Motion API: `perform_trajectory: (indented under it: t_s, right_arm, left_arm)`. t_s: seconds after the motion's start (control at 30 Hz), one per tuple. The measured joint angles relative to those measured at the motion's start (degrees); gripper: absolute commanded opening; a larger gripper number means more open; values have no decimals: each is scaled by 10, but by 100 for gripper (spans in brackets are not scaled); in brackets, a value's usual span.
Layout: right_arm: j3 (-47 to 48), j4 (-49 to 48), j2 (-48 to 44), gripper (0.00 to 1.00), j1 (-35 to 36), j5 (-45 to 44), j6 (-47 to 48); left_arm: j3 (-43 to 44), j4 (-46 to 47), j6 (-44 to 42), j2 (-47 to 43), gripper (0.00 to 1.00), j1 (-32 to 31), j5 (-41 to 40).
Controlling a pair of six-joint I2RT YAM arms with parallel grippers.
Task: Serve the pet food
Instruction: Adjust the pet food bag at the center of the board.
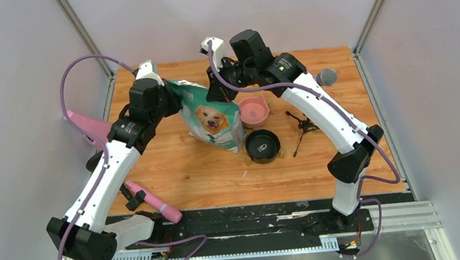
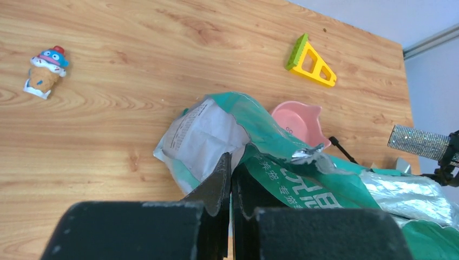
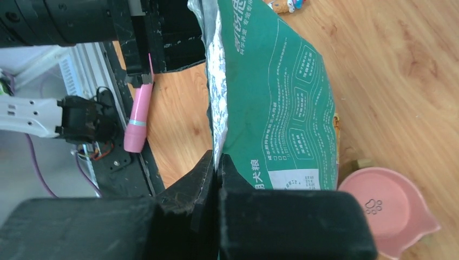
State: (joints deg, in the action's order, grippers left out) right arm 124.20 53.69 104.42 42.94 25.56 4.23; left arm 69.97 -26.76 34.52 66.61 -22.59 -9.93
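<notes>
The teal-green and white bag (image 1: 210,116) with a golden dog stands on the wooden table (image 1: 174,167), its torn top showing silver lining. No pet food shows; it is hidden inside the bag. My left gripper (image 1: 169,88) is at the bag's upper left edge. In the left wrist view its jaws (image 2: 231,162) are shut on a fold of the bag (image 2: 303,179). My right gripper (image 1: 219,91) is at the bag's upper right. In the right wrist view it (image 3: 216,162) is shut on the silver-lined edge of the bag (image 3: 276,97).
A pink bowl (image 1: 254,110) and a black bowl (image 1: 262,145) sit right of the bag. Further right stand a silver-headed microphone (image 1: 327,77) and a small black tripod (image 1: 300,129). A pink tube (image 1: 151,201) lies near front left. A yellow toy (image 2: 311,60) and an ice-cream toy (image 2: 46,70) lie at the back.
</notes>
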Motion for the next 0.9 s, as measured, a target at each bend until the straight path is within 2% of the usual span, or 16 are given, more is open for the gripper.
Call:
perform_trajectory:
  t_s: [0.03,0.07,0.1,0.13,0.17,0.23,0.27,0.3,0.37,0.47,0.57,0.77,0.9]
  right_arm:
    - [0,-3,2,0,0,-2,-15]
    - [0,-6,3,0,0,-6,-28]
    - [0,-8,3,0,0,-10,-36]
    - [-1,-9,3,0,0,-16,-42]
    - [-3,-13,3,2,0,-26,-45]
    - [-7,-24,3,12,0,-41,-47]
    - [-9,-32,3,17,0,-47,-46]
    - [-12,-41,3,22,0,-52,-45]
    - [-16,-73,2,36,0,-56,-42]
    - [-25,-112,-5,50,2,-54,-29]
    - [-45,-137,-22,60,4,-48,-13]
    - [-65,-171,-41,72,5,-45,18]
    - [-71,-183,-41,73,5,-52,34]
  left_arm:
    - [0,2,-4,3,0,3,5]
    - [0,3,-6,4,4,5,9]
    - [0,3,-8,4,18,7,13]
    - [0,2,-8,4,27,9,16]
    - [0,1,-6,2,41,10,17]
    - [0,2,-3,-8,54,14,15]
    - [-1,3,5,-20,57,15,13]
    - [-3,5,12,-38,65,17,10]
    - [-12,8,30,-89,73,17,3]
    - [-9,9,54,-150,79,17,-4]
    - [21,9,78,-171,83,17,-9]
    - [68,28,116,-118,82,17,-7]
    - [77,37,134,-61,77,17,9]
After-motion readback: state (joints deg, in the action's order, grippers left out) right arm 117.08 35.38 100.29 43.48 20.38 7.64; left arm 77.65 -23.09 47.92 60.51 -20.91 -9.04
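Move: I have a corner of the pet food bag's top edge pinched in each hand; the bag's middle lies about 8 cm right, 4 cm back and 14 cm below my left hand. Of that hand, the pink bowl is about 22 cm right and 5 cm farther out, the black bowl 24 cm right and 8 cm back, both some 26 cm down. From my right hand the bag's middle is about 3 cm ahead, level sideways, 18 cm below. I open my left fingers wide, let go of the bag's top and rise about 14 cm, first backing off some 6 cm and then swinging forward again and starting to sink, the fingertips tilting up and the hand rolling nearly 20 degrees. Just after, my right hand shifts 3 cm forward, opens to about three quarters and eases 4 cm up, its spread fingers still around the bag's edge. ##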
